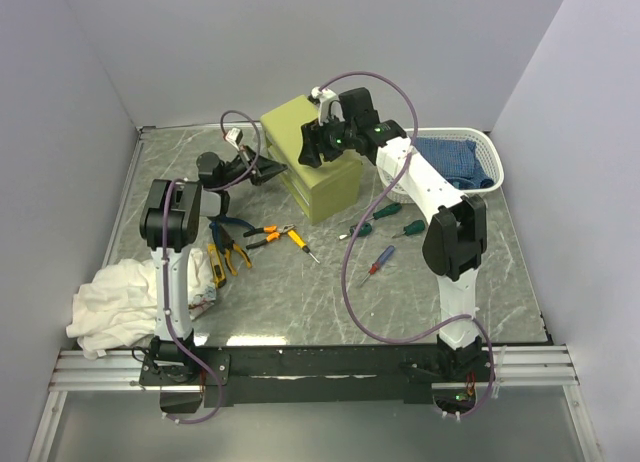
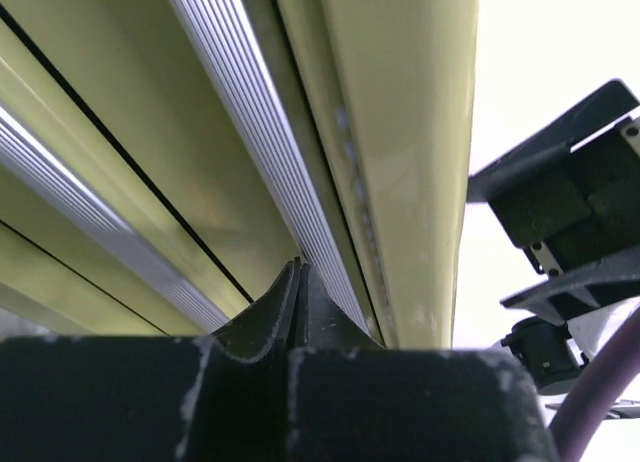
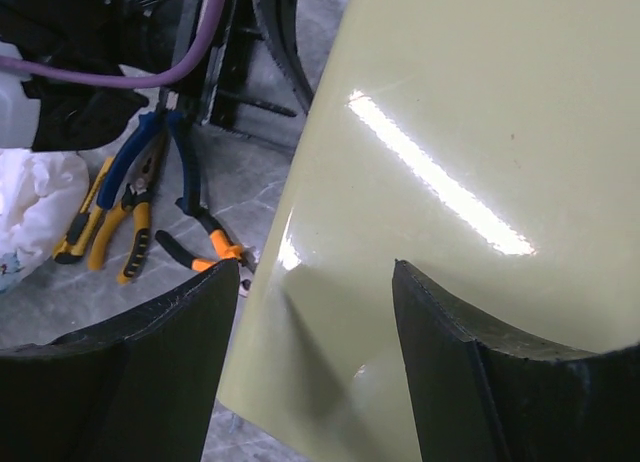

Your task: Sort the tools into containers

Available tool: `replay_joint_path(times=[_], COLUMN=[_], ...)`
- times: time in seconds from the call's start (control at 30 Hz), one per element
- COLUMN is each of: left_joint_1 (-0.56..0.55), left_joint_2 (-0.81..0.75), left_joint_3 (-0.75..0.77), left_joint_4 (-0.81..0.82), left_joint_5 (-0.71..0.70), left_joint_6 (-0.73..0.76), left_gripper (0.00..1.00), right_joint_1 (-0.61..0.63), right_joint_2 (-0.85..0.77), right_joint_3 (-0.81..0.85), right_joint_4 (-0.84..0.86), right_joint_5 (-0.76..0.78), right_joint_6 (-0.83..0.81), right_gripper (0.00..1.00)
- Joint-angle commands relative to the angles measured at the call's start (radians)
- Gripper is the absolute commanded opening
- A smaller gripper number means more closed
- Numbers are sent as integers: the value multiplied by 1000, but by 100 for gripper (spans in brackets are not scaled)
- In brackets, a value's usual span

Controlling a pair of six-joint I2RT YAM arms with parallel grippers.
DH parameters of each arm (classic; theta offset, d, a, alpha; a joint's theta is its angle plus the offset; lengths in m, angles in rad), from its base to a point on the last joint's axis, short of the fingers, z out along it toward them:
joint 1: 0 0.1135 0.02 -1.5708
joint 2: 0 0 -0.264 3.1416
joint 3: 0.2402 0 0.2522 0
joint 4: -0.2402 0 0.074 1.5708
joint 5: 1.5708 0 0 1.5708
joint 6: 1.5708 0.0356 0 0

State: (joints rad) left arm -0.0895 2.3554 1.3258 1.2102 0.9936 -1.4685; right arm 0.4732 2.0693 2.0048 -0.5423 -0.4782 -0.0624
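The olive cabinet stands at the back centre, and its drawers look pushed in. My left gripper is shut, with nothing between its fingers. Its tips rest by a ribbed silver handle strip on the cabinet front. My right gripper hangs open over the cabinet top. On the table lie blue-handled pliers, orange-handled pliers, yellow pliers, a yellow utility knife, an orange screwdriver, three green screwdrivers and a red-blue screwdriver.
A white basket holding a blue cloth sits at the back right, behind the right arm. A crumpled white cloth lies at the near left beside the left arm's base. Walls close in the table on three sides.
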Motion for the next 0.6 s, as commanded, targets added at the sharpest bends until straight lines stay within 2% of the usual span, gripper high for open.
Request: replay_joint_path(times=[0.0, 0.1, 0.2, 0.37, 0.57], left_joint_1=[-9, -10, -10, -13, -15], left_joint_2=[-102, -90, -76, -45, -21], left_joint_3=[-33, -31, -39, -21, -11], left_joint_4=[0, 11, 74, 95, 106], left_joint_5=[36, 37, 24, 13, -13], left_joint_6=[74, 57, 31, 16, 0], left_gripper=[1, 32, 44, 45, 41], right_joint_1=[-18, -22, -24, -24, -25], right_joint_2=[20, 23, 28, 28, 23], right_joint_3=[-63, -66, -74, -81, -87], right_joint_4=[-127, -128, -128, -133, -133], right_joint_5=[102, 93, 95, 93, 108], right_joint_6=[-40, -42, -43, -43, -43], right_gripper=[71, 71, 71, 71, 71])
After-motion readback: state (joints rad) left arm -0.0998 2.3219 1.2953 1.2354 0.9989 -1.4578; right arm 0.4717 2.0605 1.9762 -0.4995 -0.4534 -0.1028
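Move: The top drawer's silver handle on the green cabinet is just in front of the left hand's shut fingertips. Its middle is about 3 cm ahead, 1 cm right and 1 cm higher. On the table, some 13 cm below the left hand, the orange pliers lie roughly 12 cm back and 3 cm left, the blue pliers 12 cm back and 14 cm left. From the right hand, the handle's middle is about 6 cm left, 1 cm ahead and 8 cm lower. Backing off only about 1 cm towards the base, then rising another 1 cm, the left hand spreads its shut fingers to a little under half open, so the tips come to either side of the top drawer's handle strip; whether they touch it can't be seen. Its wrist barely turns. The right hand stays at the cabinet's top with its fingers still open, easing less than 1 cm forward. ##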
